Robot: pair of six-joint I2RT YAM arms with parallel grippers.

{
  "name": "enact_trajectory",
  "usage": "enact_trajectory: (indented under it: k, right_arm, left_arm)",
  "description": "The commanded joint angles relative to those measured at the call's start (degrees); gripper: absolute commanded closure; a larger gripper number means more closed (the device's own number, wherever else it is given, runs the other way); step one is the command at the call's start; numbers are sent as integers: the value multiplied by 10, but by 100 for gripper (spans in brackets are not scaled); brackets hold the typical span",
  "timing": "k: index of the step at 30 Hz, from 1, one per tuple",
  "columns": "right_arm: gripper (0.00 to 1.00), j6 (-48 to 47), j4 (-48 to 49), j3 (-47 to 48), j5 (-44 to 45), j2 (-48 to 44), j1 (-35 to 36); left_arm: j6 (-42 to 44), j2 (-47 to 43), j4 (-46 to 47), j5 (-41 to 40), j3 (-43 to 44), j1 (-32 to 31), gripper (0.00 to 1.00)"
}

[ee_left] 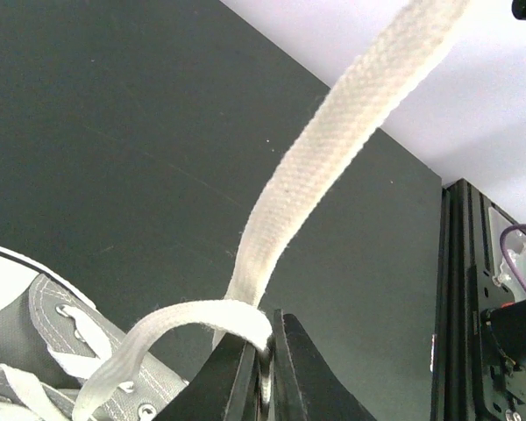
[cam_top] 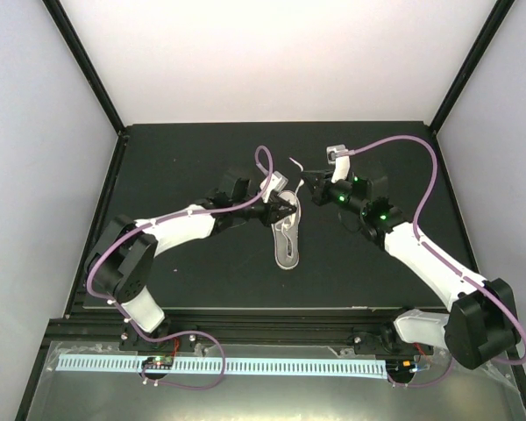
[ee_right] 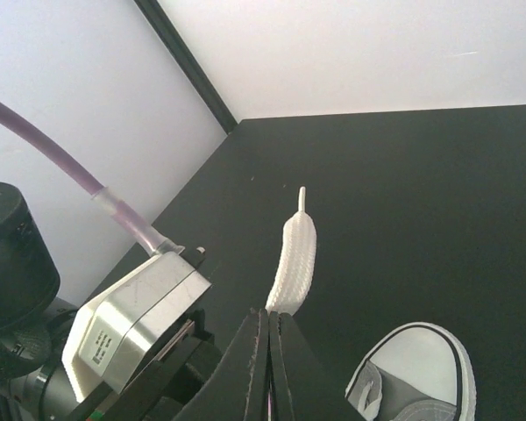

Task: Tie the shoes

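Note:
The shoe point(cam_top: 287, 241), a small grey sneaker with a white sole, lies in the middle of the black mat. My left gripper point(cam_top: 285, 209) hovers over its laced end and is shut on a white lace point(ee_left: 333, 132). That lace loops out of the eyelets, passes through the jaws point(ee_left: 267, 338) and runs in a slack curve up to the right. My right gripper point(cam_top: 309, 186) is beyond the shoe, shut point(ee_right: 268, 314) on the lace's end. The short tail with its aglet point(ee_right: 294, 250) sticks out past the fingertips. The toe cap point(ee_right: 421, 360) shows at the lower right of the right wrist view.
The black mat point(cam_top: 184, 158) is bounded by black frame rails point(cam_top: 114, 175) and white walls on the left, right and back. A purple cable point(cam_top: 403, 140) arcs over the right arm. A white perforated strip point(cam_top: 228, 364) lies by the arm bases.

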Motion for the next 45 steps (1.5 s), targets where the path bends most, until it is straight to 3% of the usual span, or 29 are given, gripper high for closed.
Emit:
enact_trajectory:
  k: [1,13,45]
  right_arm:
    - [99,5,25,-3,-14,-16,2]
    - [98,5,24,-6,-19,-17,2]
    - [98,21,34,-3,-42,-7,2]
  left_arm:
    - [7,13,-3,2,33,-4,93]
    - [-1,33,-4,0,52,-3,77]
    - [27,49,-11,-62,69,-7,67]
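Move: A bight of lace sits pinched at the left fingertips, with the strand held by the right hand rising from it, its middle about 5 cm above and 1 cm ahead. The shoe's knot is some 9 cm below the left hand, 2 cm ahead and 3 cm left; the toe is about 9 cm ahead, 3 cm left and 13 cm down. From the right hand, the strand's middle lies about 5 cm below and 2 cm back, directly in line sideways. Above the shoe's lacing, the left fingers ease open to about a third of their range, ending their pinch on the lace but keeping the bight between them, while the hand creeps about 2.5 cm forward towards the toe, sinks barely a centimetre and hardly turns. The right hand stays almost in place with its fingers shut, still holding the other strand up with its tip sticking out beyond them. ##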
